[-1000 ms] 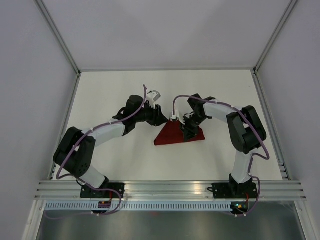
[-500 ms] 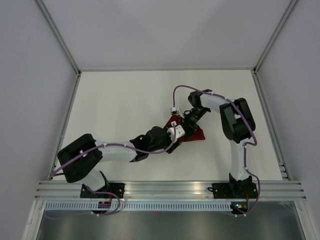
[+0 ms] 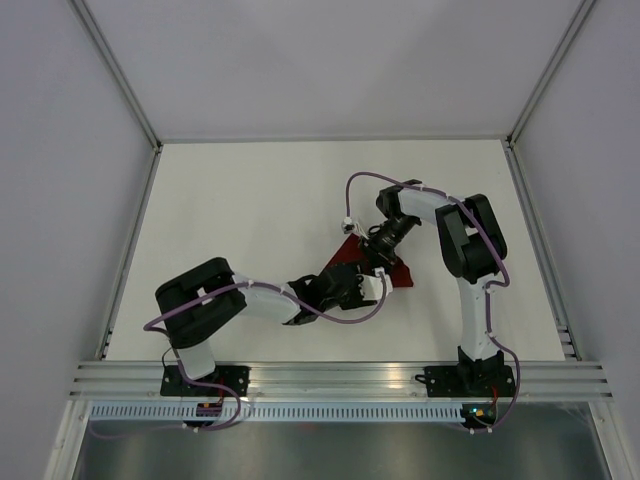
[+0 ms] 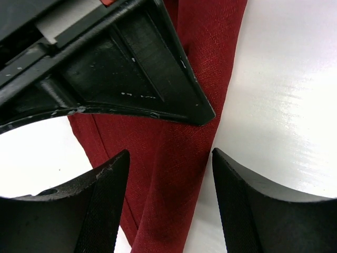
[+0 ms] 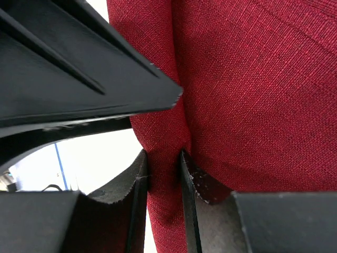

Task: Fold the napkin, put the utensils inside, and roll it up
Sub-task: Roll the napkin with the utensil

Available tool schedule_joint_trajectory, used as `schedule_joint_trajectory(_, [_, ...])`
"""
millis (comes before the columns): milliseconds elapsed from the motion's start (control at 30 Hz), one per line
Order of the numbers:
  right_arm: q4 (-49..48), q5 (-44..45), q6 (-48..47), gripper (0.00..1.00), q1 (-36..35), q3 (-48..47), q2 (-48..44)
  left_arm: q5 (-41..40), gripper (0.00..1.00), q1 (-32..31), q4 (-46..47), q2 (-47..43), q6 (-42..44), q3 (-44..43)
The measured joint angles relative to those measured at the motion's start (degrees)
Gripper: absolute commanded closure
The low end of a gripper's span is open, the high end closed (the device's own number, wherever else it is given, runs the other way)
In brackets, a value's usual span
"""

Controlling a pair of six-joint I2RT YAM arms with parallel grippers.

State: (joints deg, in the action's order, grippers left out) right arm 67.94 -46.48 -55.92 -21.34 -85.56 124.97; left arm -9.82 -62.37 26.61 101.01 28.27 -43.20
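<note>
The napkin is a dark red cloth lying folded on the white table, mostly covered by both grippers. In the right wrist view my right gripper is shut on a thick fold of the napkin, pinched between its fingers. In the left wrist view my left gripper stands open astride the rolled edge of the napkin, with table showing between the cloth and the right finger. From above, the left gripper is at the napkin's near side and the right gripper just beyond it. The utensils are hidden.
The white table is walled on the left, back and right. A metal rail runs along the near edge by the arm bases. The two grippers sit almost touching; the right one's finger fills the top of the left wrist view.
My left arm swung from the napkin's far left corner round to its near side and its jaws widened. My right gripper kept its place and stayed shut on the cloth.
</note>
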Motion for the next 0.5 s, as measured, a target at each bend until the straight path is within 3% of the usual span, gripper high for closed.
schedule_joint_trajectory(167, [1.36, -0.39, 0.15, 0.77, 0.26, -0.04, 0.66, 1.44, 0.38, 0.48, -1.2, 1.62, 0.79, -1.38])
schedule_joint_trajectory(400, [1.79, -0.9, 0.2, 0.76, 0.76, -0.02, 0.96, 7.56, 0.81, 1.64, -8.24, 3.02, 0.7, -5.35])
schedule_joint_trajectory(500, [1.9, -0.9, 0.2, 0.7, 1.27, 0.04, 1.03, 9.66, 0.93, 2.01, -11.76, 3.52, 0.74, -7.63])
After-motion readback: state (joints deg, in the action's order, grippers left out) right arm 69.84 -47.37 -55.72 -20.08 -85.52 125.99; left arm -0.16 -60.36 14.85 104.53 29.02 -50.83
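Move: The left hand hangs open astride the napkin's rolled near edge; the stretch it goes for lies about 2 cm below, 1 cm back and 1 cm to the right. The right gripper's tips, already pinching the roll, are some 3 cm to its right and 1 cm ahead. The napkin's near right corner is roughly 7 cm right and 3 cm back. From the right hand, the left's stretch lies 2 cm left and 2 cm back, level. The left hand sinks about 2 cm onto the roll, easing some 1.5 cm to the right towards the right gripper, and after the first bit of descent closes its wide-open fingers from either side until they pinch the rolled cloth, the wrist meanwhile turning about 10 degrees, partly clockwise. The right hand keeps its pinch on the same roll just beside it and stays nearly in place, still barely opened on the cloth. ##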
